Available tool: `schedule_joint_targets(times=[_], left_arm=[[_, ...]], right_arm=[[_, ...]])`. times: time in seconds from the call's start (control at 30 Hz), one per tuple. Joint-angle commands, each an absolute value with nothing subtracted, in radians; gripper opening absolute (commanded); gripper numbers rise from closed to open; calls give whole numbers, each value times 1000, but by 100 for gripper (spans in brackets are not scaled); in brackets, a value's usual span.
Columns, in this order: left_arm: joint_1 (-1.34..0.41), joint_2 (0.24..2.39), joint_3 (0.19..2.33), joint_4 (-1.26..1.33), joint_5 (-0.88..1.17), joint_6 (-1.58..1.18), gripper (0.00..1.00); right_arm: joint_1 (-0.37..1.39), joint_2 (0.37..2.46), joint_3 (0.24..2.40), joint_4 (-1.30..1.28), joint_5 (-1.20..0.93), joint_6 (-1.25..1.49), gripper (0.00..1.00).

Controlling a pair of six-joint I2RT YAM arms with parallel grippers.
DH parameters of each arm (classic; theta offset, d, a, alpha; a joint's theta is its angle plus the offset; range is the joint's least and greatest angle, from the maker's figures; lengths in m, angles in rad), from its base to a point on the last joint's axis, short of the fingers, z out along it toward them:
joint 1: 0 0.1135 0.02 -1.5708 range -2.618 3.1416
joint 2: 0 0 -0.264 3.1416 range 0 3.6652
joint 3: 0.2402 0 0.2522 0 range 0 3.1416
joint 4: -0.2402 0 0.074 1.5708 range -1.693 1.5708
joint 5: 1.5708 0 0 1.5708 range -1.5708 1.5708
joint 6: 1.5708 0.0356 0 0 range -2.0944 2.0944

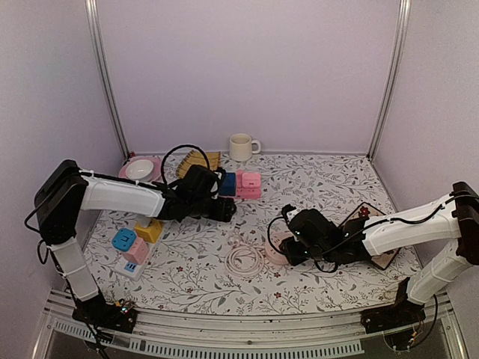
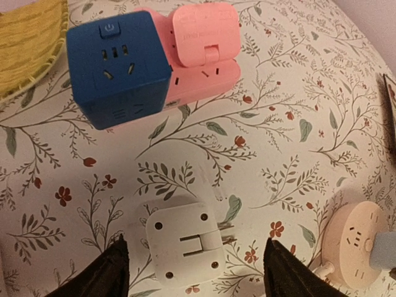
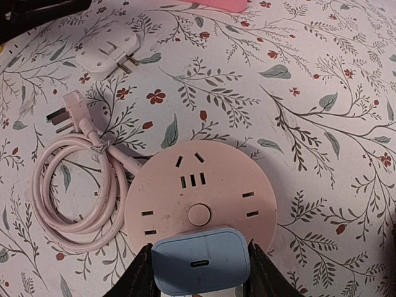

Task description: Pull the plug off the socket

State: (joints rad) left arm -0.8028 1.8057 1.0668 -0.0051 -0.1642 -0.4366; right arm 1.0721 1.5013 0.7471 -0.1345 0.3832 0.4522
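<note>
A light blue plug (image 3: 201, 265) sits on the near edge of a round pink socket (image 3: 198, 185), which lies flat on the floral table. My right gripper (image 3: 199, 267) is shut on the blue plug, one finger on each side. The socket also shows in the top view (image 1: 275, 253) under the right gripper (image 1: 290, 250). Its pink cable (image 3: 74, 198) lies coiled to the left. My left gripper (image 2: 195, 272) is open and hangs over a loose white plug adapter (image 2: 185, 242) lying on the table, without touching it.
A blue cube socket (image 2: 117, 65) and a pink cube socket (image 2: 204, 52) stand just beyond the left gripper. A white power strip with coloured cubes (image 1: 131, 250) lies at the left. A mug (image 1: 241, 146), a white bowl on a pink plate (image 1: 141, 169) and a dark tray (image 1: 374, 224) are also there.
</note>
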Motion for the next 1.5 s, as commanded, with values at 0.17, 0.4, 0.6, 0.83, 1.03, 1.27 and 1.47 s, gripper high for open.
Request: schedule_joint_targets(times=[0.17, 0.4, 0.6, 0.83, 1.03, 1.27, 1.47], left_arm=[[-896, 1674, 1014, -4, -117, -498, 76], [-963, 1595, 866, 138, 31, -697, 75], [-1016, 1586, 797, 272, 69, -857, 75], [-1030, 1589, 761, 353, 71, -958, 76], [-1037, 1600, 763, 382, 60, -977, 76], [-1036, 1609, 802, 363, 18, -951, 78], [-1028, 1608, 832, 364, 2, -945, 72]], right_arm=[[1069, 1490, 758, -78, 369, 470, 20], [1068, 1447, 748, 27, 355, 534, 15], [1069, 1439, 739, 120, 364, 592, 12], [1069, 1430, 713, 225, 423, 651, 10], [1072, 1401, 685, 361, 430, 683, 9], [1091, 1367, 635, 521, 388, 700, 7], [1127, 1364, 605, 604, 388, 697, 6]])
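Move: The round socket I go for with my left hand lies about 8 cm back, 12 cm to the right and 5 cm below it. The released white plug sits just under the left fingers, the cord coil 11 cm back and 4 cm right, the dark blue block 11 cm ahead and 1 cm right. My right hand already grips the blue plug in the socket, whose middle is 2 cm ahead, 3 cm left and 4 cm below. I hoist the socket by the blue plug still pinched in my right fingers, about 9 cm up and some 4 cm left, rolling that hand about 35 degrees, left side up. My left hand leaves the white plug, fingers staying open, swings about 12 cm back and 7 cm right to the socket's cord side, and turns its fingers from steeply down to mostly rightward. ##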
